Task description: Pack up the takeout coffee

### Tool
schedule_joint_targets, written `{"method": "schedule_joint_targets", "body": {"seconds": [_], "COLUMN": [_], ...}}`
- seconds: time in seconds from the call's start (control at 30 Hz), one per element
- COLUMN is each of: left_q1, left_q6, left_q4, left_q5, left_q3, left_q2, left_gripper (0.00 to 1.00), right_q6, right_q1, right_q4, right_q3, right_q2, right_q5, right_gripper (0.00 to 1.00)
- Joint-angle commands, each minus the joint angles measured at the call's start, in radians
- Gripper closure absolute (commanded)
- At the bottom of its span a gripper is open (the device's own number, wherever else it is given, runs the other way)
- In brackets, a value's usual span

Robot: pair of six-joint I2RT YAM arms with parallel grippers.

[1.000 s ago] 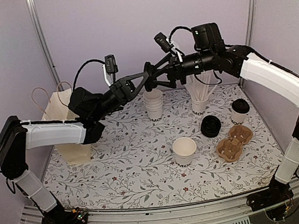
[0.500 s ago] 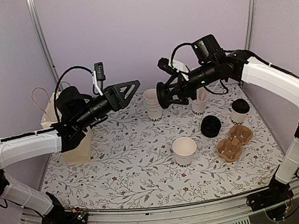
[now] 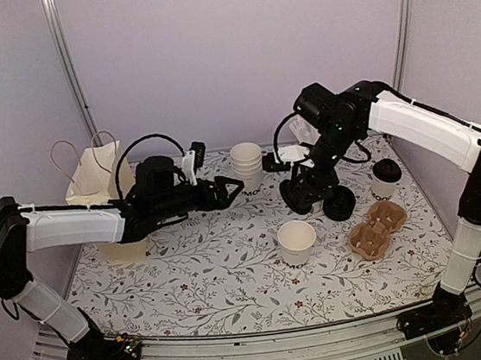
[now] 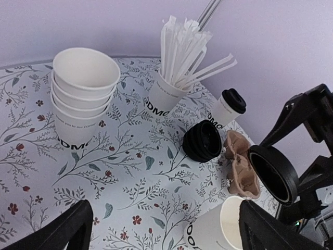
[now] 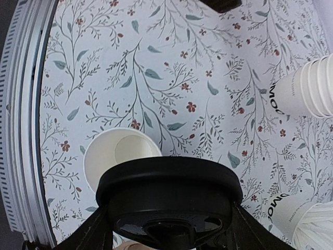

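Observation:
An open white cup [image 3: 297,241] with MOO lettering stands mid-table, seen from above as the open cup [image 5: 119,156] in the right wrist view. My right gripper [image 3: 301,192] is shut on a round black lid [image 5: 169,200], hanging above and just behind that cup. A lidded takeout coffee [image 3: 386,179] stands at the right, near the brown pulp carrier [image 3: 376,228]. My left gripper [image 3: 229,190] is open and empty, well above the table, left of the open cup [image 4: 218,232]. Its fingers [image 4: 67,234] frame the bottom of the left wrist view.
A stack of empty cups [image 3: 247,163] stands at the back middle. A cup of white straws [image 4: 169,96] stands behind the right arm. A stack of black lids [image 3: 340,203] lies by the carrier. The cream paper bag [image 3: 97,183] stands at the back left.
The left gripper opened off the lid and came down over the table. The right gripper kept the lid and came down toward the open cup.

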Motion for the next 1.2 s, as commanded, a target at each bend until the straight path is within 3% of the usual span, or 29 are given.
{"method": "schedule_joint_targets", "body": {"seconds": [0.0,0.33,0.63,1.17], "left_q1": [-0.031,-0.085,-0.134,-0.147], "left_q6": [0.024,-0.115,-0.138,-0.130], "left_q4": [-0.044,-0.001,0.052,0.051], "left_q5": [0.015,0.084,0.146,0.183], "left_q3": [0.043,0.071,0.134,0.178], "left_q2": [0.063,0.273,0.392,0.437], "left_gripper": [0.00,0.00,0.00,0.00], "right_q6": [-0.059,-0.061,-0.032,-0.012], "right_q1": [0.029,0.097,0.123,0.180], "right_q4": [-0.152,-0.197,-0.196,-0.196], "right_q3": [0.030,0.019,0.042,0.037], "right_q2": [0.048,0.085,0.147,0.174], "right_q5": [0.082,0.194,0.225,0.242], "right_gripper": [0.37,0.35,0.34,0.32]}}
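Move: Below the left hand, roughly 8 cm back and 14 cm to its right, stands the open cup, its middle some 15 cm lower. The right hand already grips a black lid; the same cup lies about 3 cm back of it, 1 cm to its left and 16 cm down. From the right hand, the lid stack is 9 cm ahead and 11 cm right, the carton carrier 1 cm ahead and 19 cm right, both about 19 cm down. The cup stack is 13 cm ahead of the left hand, 5 cm right and 13 cm down. Sinking about 13 cm while swinging some 10 cm right and a little back, the left hand brings its wide-open fingers down beside the open cup's far left side, tipping down and turning slightly clockwise. The right hand keeps its pinch on the lid, lowers it 7 to 8 cm and draws back about 4 cm to the cup's mouth, its fingers swinging to point nearly straight down. ##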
